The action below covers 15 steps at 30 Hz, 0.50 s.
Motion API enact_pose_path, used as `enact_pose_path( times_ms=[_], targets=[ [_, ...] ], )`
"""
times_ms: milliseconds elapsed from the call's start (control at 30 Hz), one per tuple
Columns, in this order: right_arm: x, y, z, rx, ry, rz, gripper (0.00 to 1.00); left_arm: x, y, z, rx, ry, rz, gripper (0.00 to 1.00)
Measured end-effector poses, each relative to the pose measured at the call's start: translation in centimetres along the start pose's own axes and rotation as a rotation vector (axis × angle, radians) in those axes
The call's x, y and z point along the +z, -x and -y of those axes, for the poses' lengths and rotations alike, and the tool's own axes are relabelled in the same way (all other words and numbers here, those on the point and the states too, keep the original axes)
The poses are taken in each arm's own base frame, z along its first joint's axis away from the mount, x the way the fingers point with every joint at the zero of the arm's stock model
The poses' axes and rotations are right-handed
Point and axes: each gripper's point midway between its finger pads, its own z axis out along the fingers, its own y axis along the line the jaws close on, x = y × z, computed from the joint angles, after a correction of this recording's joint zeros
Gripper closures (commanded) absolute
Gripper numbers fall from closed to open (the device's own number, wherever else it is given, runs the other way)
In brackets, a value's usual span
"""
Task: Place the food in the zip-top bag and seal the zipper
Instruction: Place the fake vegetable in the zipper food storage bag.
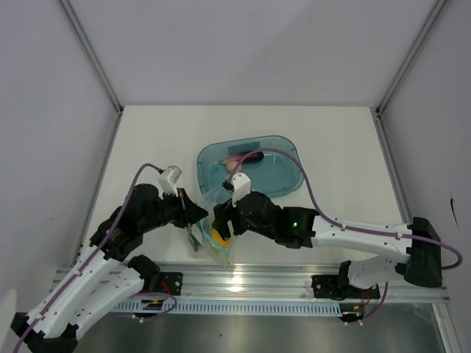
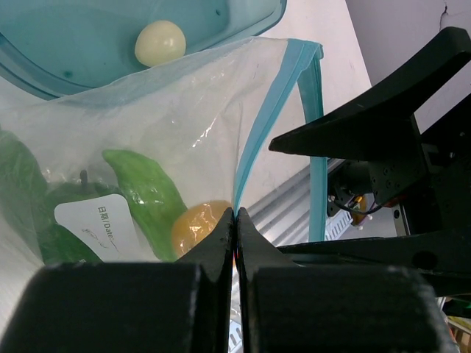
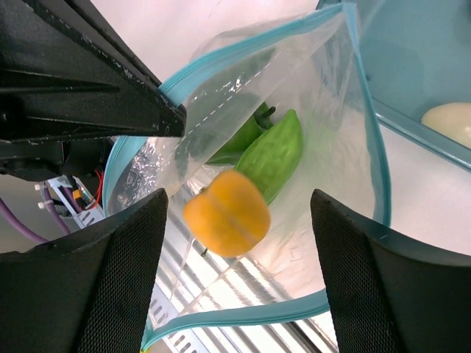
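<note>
The clear zip-top bag (image 1: 208,237) hangs open at the near table edge. My left gripper (image 1: 200,214) is shut on its teal zipper strip (image 2: 261,132), as the left wrist view (image 2: 236,213) shows. My right gripper (image 1: 221,224) is open over the bag's mouth (image 3: 237,198). Inside the bag lie the orange-yellow ball (image 3: 224,213), the bright green chunk (image 3: 274,154) and the dark green vegetable (image 3: 234,140). The purple eggplant (image 1: 250,157), pink ball (image 1: 232,159) and cream egg (image 2: 159,42) lie in the teal tray (image 1: 283,176).
The teal tray stands just beyond the bag, its rim (image 2: 73,73) touching the bag's far side. A metal rail (image 1: 250,276) with both arm bases runs along the near edge. Grey enclosure walls stand at the left, right and back.
</note>
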Motion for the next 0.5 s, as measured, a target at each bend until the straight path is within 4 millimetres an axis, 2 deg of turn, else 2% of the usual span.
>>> enact_pose_path(
  times_ms=[267,500],
  targets=[
    [-0.9,1.6,0.4,0.011,-0.032,0.037,0.21,-0.1,0.0,0.0,0.001,-0.002,0.003,0.99],
    [-4.6,5.1,1.3,0.051,-0.059,0.162,0.19,-0.2,0.1,0.1,0.004,-0.006,0.009,1.0]
  ],
)
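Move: My right hand is open at the bag's mouth with the orange already released, about 2 cm to its left and 7 cm below. The next thing to fetch, the pale potato in the tray, lies some 20 cm ahead, 7 cm right and 10 cm down; the pink ball is about 7 cm beyond that potato and 5 cm left of it. From my left hand the potato is roughly 15 cm ahead, 13 cm right and 10 cm below. I lift my right hand away from the orange and clear of the bag's mouth, slowly at first and then faster, rising about 6 cm and swinging some 3 cm to the right. The fingers stay spread, and the wrist turns around 10 degrees, partly clockwise. My left hand keeps its pinch on the bag's rim, holding the mouth open. ##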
